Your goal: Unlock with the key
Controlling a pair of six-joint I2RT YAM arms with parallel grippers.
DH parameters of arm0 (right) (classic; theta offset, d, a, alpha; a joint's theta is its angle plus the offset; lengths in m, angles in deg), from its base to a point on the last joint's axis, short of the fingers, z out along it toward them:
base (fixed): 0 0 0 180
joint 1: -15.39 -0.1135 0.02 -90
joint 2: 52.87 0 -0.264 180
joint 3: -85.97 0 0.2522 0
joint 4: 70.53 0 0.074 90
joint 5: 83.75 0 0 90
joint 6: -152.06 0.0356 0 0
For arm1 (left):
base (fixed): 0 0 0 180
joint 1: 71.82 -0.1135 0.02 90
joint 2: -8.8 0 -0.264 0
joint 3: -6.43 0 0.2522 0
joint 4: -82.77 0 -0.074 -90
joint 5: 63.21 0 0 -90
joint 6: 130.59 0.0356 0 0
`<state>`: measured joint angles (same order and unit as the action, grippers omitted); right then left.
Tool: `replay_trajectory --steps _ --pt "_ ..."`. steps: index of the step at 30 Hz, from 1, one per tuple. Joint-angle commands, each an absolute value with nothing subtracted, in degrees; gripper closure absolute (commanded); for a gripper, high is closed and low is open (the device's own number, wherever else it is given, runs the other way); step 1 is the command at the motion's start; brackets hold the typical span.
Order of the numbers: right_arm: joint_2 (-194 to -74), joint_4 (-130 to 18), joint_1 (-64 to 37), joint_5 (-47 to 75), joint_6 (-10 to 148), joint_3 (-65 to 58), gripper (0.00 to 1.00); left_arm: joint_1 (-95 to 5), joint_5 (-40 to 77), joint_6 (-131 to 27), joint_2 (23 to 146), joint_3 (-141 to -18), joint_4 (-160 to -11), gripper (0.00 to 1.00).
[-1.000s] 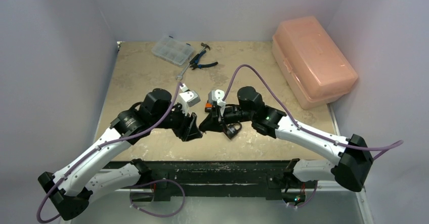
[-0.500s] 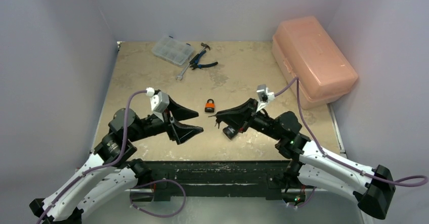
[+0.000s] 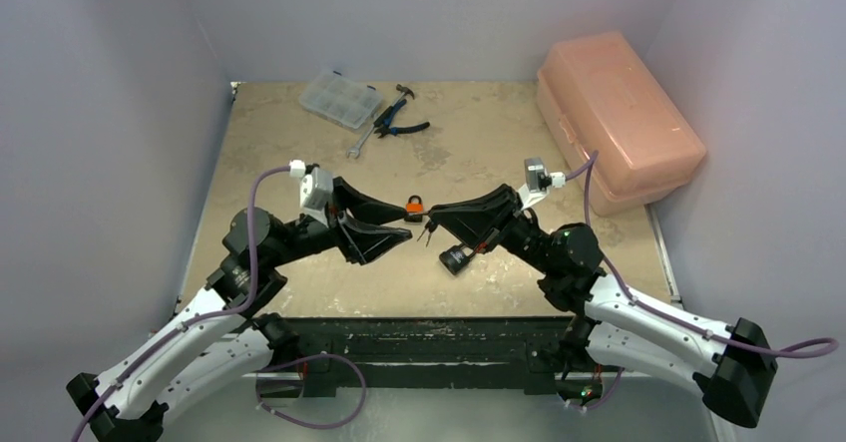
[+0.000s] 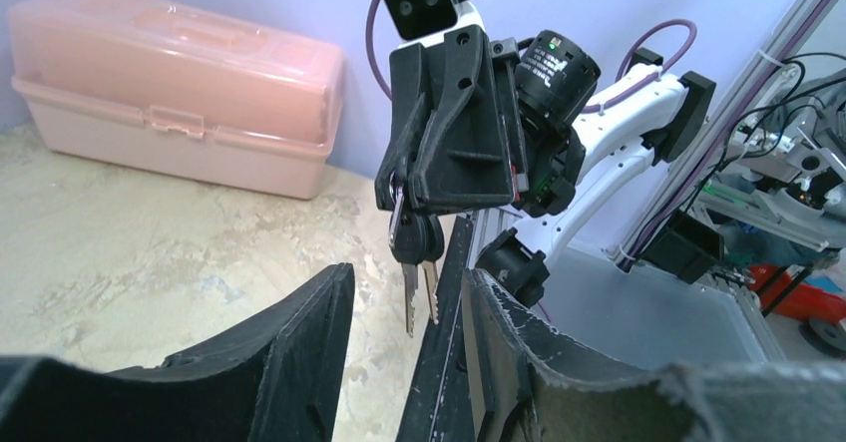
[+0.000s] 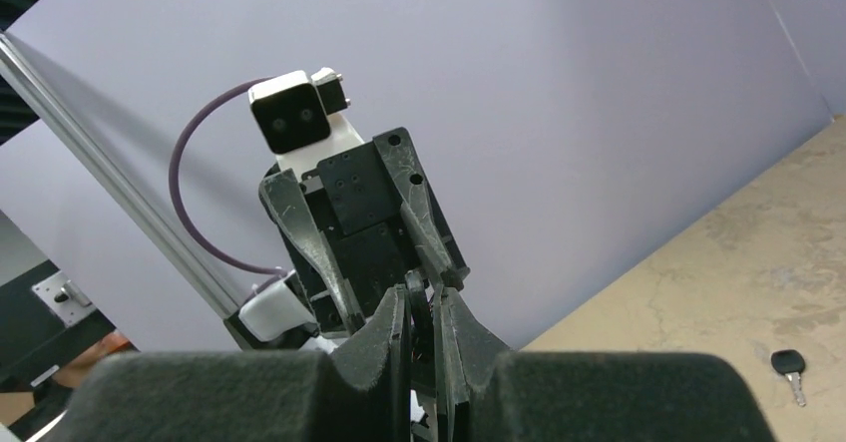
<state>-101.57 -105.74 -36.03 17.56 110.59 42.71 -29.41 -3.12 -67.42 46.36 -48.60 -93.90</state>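
Observation:
A small orange padlock (image 3: pixel 412 206) lies on the table between the two arms; neither wrist view shows it. My right gripper (image 3: pixel 433 224) is shut on a bunch of black-headed keys (image 4: pixel 415 238), whose two blades hang down. The left gripper (image 4: pixel 409 277) faces it with fingers (image 4: pixel 309 312) open, and the key blades hang just ahead of the gap. In the top view the far left fingertip ends right beside the padlock. From the right wrist, my right gripper (image 5: pixel 424 297) pinches the key head, with the left gripper (image 5: pixel 364 213) straight ahead.
A pink toolbox (image 3: pixel 619 118) fills the back right. A clear organizer box (image 3: pixel 340 99), pliers (image 3: pixel 399 123) and a wrench (image 3: pixel 357 143) lie at the back. A small black item (image 3: pixel 457 259) sits under the right gripper. A loose key (image 5: pixel 789 365) lies on the table.
Both arms drew apart, leaving the padlock bare on the table, then came back toward each other. The left jaws opened wide and have narrowed somewhat. The right gripper kept the keys.

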Motion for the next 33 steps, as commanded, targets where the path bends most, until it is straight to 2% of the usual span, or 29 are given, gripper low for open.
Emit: replay_trajectory --steps 1,15,19,25,26,27,29,30,31,33 --pt "-101.9 -110.9 -36.1 18.3 112.3 42.0 1.0 -29.4 -3.7 -68.6 47.5 -48.4 -101.3 0.55" --pt "-104.8 -111.7 -36.1 20.7 112.3 41.3 1.0 -29.4 -5.3 -70.0 53.1 -48.5 -109.0 0.79" --pt "-104.7 -112.1 -36.2 20.6 112.5 41.5 1.0 -29.4 -5.2 -69.6 53.1 -48.2 -108.4 1.0" --pt "-105.0 -113.4 -36.1 21.9 113.4 41.5 1.0 -29.4 -4.8 -69.0 53.0 -48.4 -106.2 1.0" --pt "-105.2 -113.2 -36.1 22.5 113.9 41.4 0.97 -29.4 -4.6 -68.9 53.0 -48.8 -105.4 1.0" --pt "-105.0 -111.8 -36.1 22.5 113.8 41.1 0.82 -29.4 -4.1 -68.5 53.0 -49.3 -104.2 1.0" --pt "-104.4 -105.9 -36.1 20.5 112.9 40.2 0.37 -29.4 -2.9 -66.4 53.3 -51.6 -98.6 1.0" --pt "-104.1 -102.8 -36.1 19.4 111.9 39.7 0.21 -29.4 -2.2 -64.8 53.5 -53.1 -94.9 1.0" --pt "-103.6 -99.8 -36.1 18.2 110.0 39.0 0.12 -29.4 -1.4 -63.3 53.8 -54.5 -91.1 1.0" --pt "-102.5 -95.0 -36.1 16.2 105.5 38.1 0.09 -29.5 0.8 -60.2 54.9 -58.0 -81.7 1.0"
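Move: Just off the left hand's fingertips, about 4 cm to its right and 1 cm ahead, the key sticks out of the right hand's pinch, blade towards the left hand. From the right hand it is about 2 cm to the left. Two more keys on the ring hang about 4 cm below the right hand. The orange padlock lies roughly 14 cm ahead of the left hand, 3 cm to its right and 34 cm below; the black padlock is some 9 cm right of the orange one and 9 cm nearer the base. Easing about 2 cm right and slightly less forward, the left hand brings its half-open fingers around the blade and pinches it shut between the pads. The right hand keeps its grip on the black head, edging some 1 cm left, then opens wide and lets go. Both hands begin to sink slightly as it opens. ##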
